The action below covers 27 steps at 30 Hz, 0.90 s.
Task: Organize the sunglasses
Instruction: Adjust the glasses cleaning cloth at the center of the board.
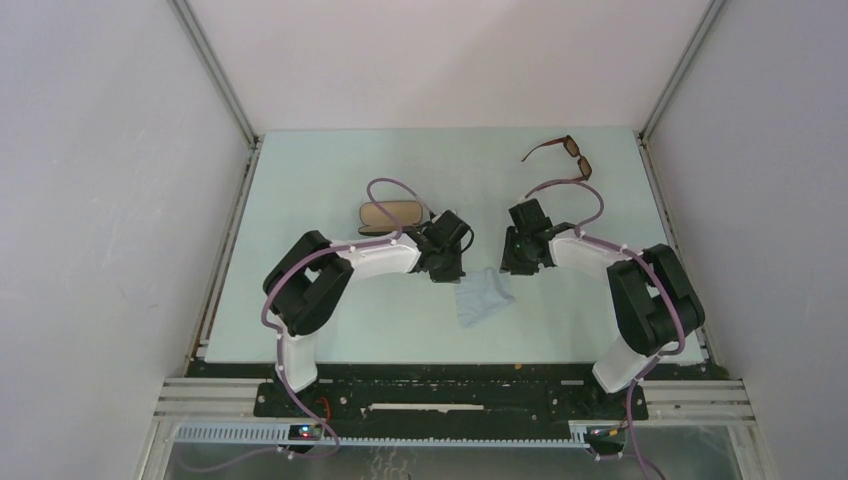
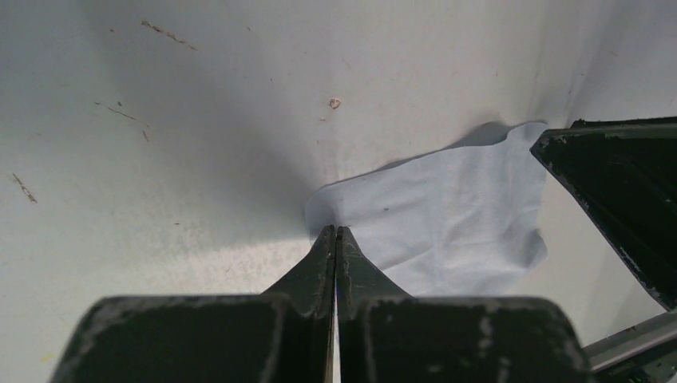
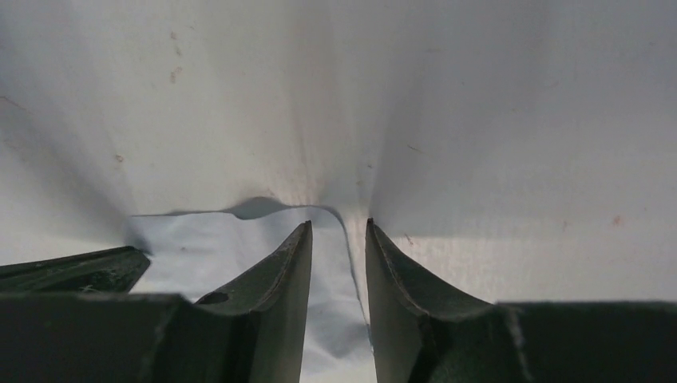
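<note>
The brown-framed sunglasses lie unfolded at the far right of the table, apart from both grippers. A pale blue cloth lies flat at mid-table. My left gripper is down at the cloth's left corner; in the left wrist view its jaws are pressed together on the corner of the cloth. My right gripper is at the cloth's right corner. It stands open, with the edge of the cloth running between its fingers.
An oblong black case with tan lining lies open behind the left gripper. Grey walls close the table in on the left, right and back. The right gripper's black body shows at the right of the left wrist view.
</note>
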### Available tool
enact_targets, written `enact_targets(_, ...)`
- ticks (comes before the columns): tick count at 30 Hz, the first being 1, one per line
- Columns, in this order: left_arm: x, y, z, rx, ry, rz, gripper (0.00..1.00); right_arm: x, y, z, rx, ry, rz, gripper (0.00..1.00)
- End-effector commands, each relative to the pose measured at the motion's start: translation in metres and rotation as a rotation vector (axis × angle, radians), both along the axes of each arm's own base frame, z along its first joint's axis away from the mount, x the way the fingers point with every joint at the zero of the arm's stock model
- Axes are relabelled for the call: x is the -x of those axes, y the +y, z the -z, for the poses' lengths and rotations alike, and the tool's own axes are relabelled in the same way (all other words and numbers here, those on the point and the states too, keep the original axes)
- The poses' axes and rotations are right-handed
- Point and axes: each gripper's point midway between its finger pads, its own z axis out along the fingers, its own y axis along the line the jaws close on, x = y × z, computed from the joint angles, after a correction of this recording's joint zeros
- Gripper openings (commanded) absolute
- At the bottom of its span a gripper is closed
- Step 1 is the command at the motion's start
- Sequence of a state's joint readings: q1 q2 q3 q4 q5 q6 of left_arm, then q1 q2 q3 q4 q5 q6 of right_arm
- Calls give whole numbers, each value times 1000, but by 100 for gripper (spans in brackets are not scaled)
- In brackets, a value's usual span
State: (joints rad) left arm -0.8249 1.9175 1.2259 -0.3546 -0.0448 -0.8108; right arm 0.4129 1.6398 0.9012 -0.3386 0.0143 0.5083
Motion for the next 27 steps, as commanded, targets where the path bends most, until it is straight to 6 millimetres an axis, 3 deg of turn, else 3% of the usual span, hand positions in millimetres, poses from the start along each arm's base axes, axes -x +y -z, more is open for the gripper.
enact_targets(1,-11,-19,-21,58,-44,16,0,-1,13,3,-11,13,-64,37)
enact_targets(4,-12,-18,-23,59,-47,13,0,1,16,8,-12,25,-70,30)
enact_targets(9,-12,-19,-25,58,-54,22,0,-2,21,6,-26,18,-74,0)
enact_targets(20,-15,0,-46,37,-130,-20,0,-4,28,-26,-39,-66,-77,0)
enact_targets(26,-12,3,-46,34,-124,-24,0,-5,29,-36,-26,-102,-65,0)
enact_targets(27,-13,4,-42,22,-114,-26,7,-5,28,-36,-24,-104,-64,0)
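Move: At the right fingertips, parted, lies the far right corner of the glasses cleaning cloth; the cloth's middle is some 7 cm back, 6 cm left and about 1 cm below. The open glasses case stands about 16 cm ahead and 29 cm left, the sunglasses roughly 33 cm ahead and 17 cm right. The left hand, shut at the cloth's far left corner, has the cloth's middle about 4 cm back and 6 cm right, at table height. Closing fully on the cloth's far right corner while sliding about 2 cm left along the table, the right hand pinches it, then rises a good 2 cm with the corner still held, drifting a little further left. The left hand stays shut at the far left corner for over half the time, then lifts clear about 3 cm, inching forward and tilting its fingers slightly up. ##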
